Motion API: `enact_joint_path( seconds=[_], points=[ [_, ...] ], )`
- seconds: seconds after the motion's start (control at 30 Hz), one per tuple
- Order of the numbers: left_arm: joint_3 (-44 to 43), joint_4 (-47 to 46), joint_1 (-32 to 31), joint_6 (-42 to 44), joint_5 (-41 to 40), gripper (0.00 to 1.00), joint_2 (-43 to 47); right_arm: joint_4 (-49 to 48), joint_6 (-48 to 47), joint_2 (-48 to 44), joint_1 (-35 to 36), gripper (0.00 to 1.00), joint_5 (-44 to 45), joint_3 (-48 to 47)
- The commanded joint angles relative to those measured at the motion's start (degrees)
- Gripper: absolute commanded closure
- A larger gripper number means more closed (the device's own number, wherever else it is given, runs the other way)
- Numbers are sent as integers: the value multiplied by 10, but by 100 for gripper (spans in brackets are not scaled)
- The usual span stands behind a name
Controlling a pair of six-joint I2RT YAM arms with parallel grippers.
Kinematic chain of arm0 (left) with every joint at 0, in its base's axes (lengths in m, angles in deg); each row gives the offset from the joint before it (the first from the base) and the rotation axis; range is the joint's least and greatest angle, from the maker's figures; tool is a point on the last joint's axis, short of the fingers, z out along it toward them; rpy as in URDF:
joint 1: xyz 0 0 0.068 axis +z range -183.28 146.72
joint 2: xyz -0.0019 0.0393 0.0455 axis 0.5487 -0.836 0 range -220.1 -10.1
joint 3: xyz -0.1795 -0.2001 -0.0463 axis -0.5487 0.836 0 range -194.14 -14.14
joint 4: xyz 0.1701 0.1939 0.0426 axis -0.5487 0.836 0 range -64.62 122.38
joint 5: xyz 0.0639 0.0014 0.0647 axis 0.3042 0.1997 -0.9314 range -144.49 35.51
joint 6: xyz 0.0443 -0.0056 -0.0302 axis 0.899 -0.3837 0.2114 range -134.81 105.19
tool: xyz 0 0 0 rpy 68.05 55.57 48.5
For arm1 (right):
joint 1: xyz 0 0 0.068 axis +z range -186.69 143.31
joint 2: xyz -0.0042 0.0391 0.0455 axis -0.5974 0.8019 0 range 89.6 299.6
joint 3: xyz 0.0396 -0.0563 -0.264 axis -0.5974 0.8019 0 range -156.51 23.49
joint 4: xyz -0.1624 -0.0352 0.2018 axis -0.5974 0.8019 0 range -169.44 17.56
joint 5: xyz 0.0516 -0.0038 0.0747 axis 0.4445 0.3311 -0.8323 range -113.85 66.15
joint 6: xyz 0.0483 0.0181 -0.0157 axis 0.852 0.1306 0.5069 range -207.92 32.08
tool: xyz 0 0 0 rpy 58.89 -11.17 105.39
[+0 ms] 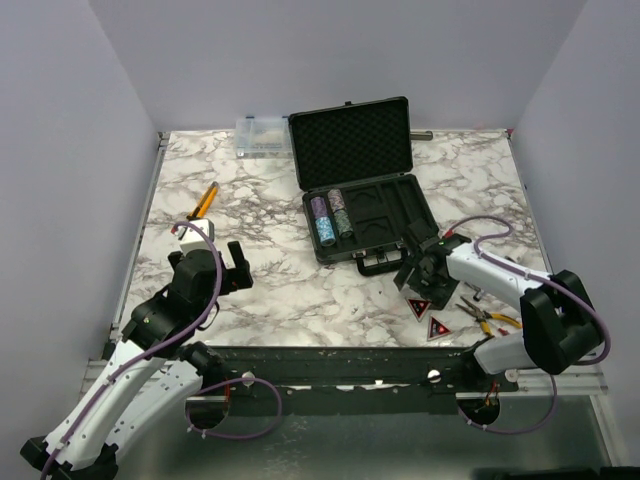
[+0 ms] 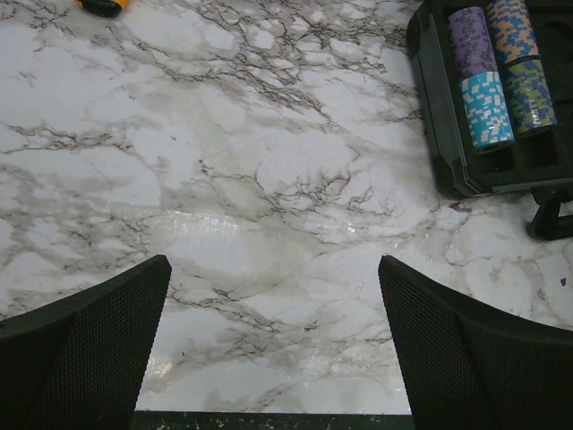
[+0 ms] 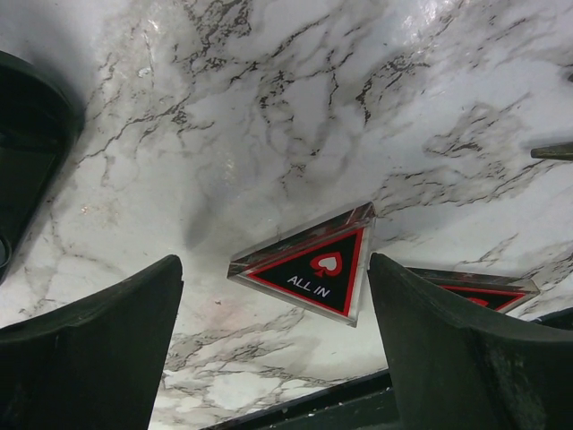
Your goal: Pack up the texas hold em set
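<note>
The black briefcase [image 1: 392, 203] lies open at the table's middle back, its foam lid [image 1: 350, 140] raised. Short purple, blue and dark chip stacks [image 1: 331, 216] fill the slotted tray's left end; the left wrist view shows these chip stacks [image 2: 494, 72] too. Two red-black triangles [image 1: 419, 307] [image 1: 438, 327] lie on the marble near the front right. My right gripper [image 1: 418, 276] hovers open just over them. In the right wrist view its fingers straddle the "ALL IN" triangle [image 3: 313, 264], and the second triangle [image 3: 474, 291] peeks from behind the right finger [image 3: 448, 358]. My left gripper [image 1: 222, 262] is open above bare marble.
Pliers [image 1: 487, 318] lie right of the triangles. An orange-handled tool [image 1: 205, 200] lies at the left and a clear organiser box [image 1: 260, 135] at the back beside the lid. The table's dark front rail [image 1: 330, 360] runs close in front of the triangles.
</note>
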Motion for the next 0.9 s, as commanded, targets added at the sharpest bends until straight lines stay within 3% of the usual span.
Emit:
enact_joint_path(
  seconds=[0.0,0.4,0.87],
  points=[
    [1,0,2,-1,-5,2,-2,-9,-3,8,-2,13,-20,16],
    [0,0,2,-1,-4,2,-8,-20,-4,2,-2,14,-36,40],
    [2,2,2,-6,-10,2,6,-38,-11,12,-2,34,-41,45]
  ],
)
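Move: Just under the right fingers, the ALL IN plaque lies about 2 cm back, 1 cm to the right and 2 cm below. A second red-black plaque is roughly 8 cm back and 6 cm right of the hand. The case handle lies some 10 cm ahead and 9 cm left, the yellow pliers about 4 cm back and 18 cm right. From the left hand, the ALL IN plaque is around 45 cm right, 2 cm back and 18 cm lower. Easing back about 1.5 cm while sinking roughly 1 cm, the right hand settles its downward-pointing fingers astride the ALL IN plaque, hardly turning. Once nearly stopped, it draws the still wide fingers in by about a fifth of their range, until both tips are close against the plaque's opposite ends. ##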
